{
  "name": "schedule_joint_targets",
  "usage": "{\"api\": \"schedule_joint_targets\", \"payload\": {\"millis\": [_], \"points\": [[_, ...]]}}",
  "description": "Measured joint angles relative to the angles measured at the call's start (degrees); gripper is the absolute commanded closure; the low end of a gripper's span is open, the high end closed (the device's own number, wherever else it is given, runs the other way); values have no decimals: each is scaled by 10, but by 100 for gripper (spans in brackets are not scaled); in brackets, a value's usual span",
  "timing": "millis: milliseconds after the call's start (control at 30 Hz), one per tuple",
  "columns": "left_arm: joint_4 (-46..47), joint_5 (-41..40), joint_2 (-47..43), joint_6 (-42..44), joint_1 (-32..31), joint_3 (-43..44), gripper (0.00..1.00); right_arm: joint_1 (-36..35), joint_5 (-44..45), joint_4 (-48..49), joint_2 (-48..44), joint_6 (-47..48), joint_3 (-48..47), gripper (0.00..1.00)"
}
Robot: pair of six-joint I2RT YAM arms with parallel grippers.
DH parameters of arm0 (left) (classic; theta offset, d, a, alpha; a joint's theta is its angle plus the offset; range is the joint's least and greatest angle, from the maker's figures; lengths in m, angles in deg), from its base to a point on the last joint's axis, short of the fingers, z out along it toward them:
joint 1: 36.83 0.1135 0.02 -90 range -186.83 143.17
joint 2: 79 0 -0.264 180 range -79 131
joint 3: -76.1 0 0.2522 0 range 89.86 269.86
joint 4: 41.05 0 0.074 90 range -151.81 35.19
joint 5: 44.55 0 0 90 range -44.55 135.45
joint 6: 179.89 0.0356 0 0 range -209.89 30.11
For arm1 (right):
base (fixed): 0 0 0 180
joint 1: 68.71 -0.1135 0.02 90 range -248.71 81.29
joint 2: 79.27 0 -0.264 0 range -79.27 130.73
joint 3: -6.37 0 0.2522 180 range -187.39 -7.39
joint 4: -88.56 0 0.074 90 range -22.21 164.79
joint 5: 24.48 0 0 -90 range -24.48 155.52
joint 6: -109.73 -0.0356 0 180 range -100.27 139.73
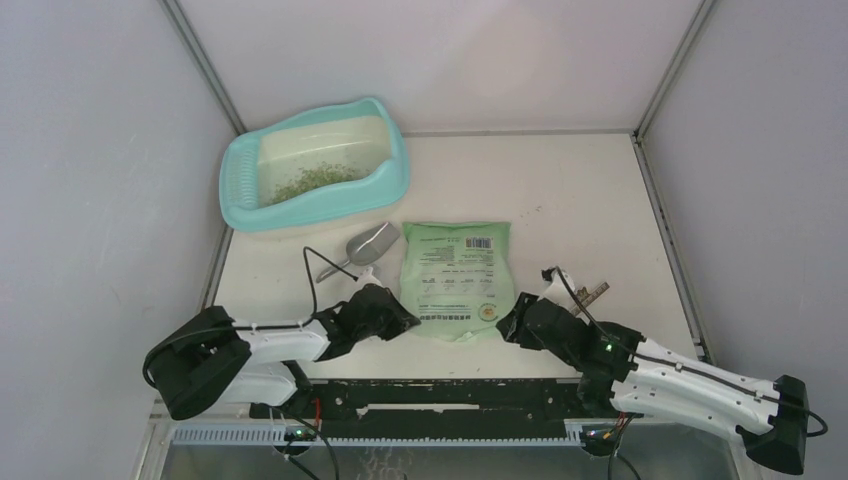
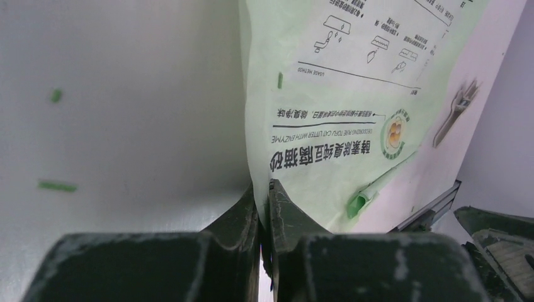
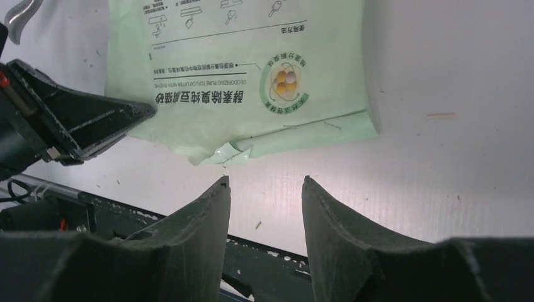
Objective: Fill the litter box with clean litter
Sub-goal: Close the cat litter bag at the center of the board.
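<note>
The turquoise litter box point(image 1: 322, 212) stands at the far left of the table, with a thin scatter of green-beige litter point(image 1: 315, 180) on its cream floor. A flat green printed bag point(image 1: 455, 275) lies in the middle. My left gripper point(image 1: 405, 322) is at the bag's near left corner. In the left wrist view the left gripper point(image 2: 262, 185) is shut on the edge of the bag point(image 2: 352, 94). My right gripper point(image 1: 508, 325) sits by the near right corner. In the right wrist view the right gripper point(image 3: 266, 181) is open and empty, just short of the bag point(image 3: 252, 56).
A grey metal scoop point(image 1: 370, 243) lies between the litter box and the bag. A small metal tool point(image 1: 590, 295) rests on the table right of the bag. A few loose green pellets point(image 2: 56, 185) lie left of the bag. Walls close in on both sides.
</note>
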Motion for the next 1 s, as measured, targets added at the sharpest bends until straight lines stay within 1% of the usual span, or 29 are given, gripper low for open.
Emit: {"api": "schedule_joint_targets", "payload": {"millis": [200,367,733,900,1000], "points": [[18,12,8,-21,3,0,90,-45,34,-8,2,19,-14,47],[22,18,3,-39,6,0,90,-71,56,-9,22,27,-26,47],[26,23,-63,-106,28,0,90,-134,91,-12,77,46,-54,47],[27,34,-58,-140,42,0,90,-162,103,-11,103,52,-64,47],[43,44,-37,-158,45,-2,91,-177,106,-8,116,59,-71,47]]}}
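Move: The left gripper already has the near-left edge of the cat litter bag pinched; the bag's middle lies some 8 cm ahead and 8 cm right of it, the scoop about 15 cm ahead and 10 cm left. From the half-open right gripper, the bag's rolled mouth sits about 3 cm ahead, 5 cm left and 7 cm below; the clip is some 9 cm ahead and 14 cm right, equally low. Keep the bag's near-left edge pinched in the left gripper and raise it about 4 cm, easing 2 cm forward while you roll the hand's right side up and turn it slightly counter-clockwise. Meanwhile sweep the right gripper some 3 cm left and 2 cm back in front of the rolled mouth, rising slightly, turning counter-clockwise about 15 degrees, fingers still half open and clear of the bag. ##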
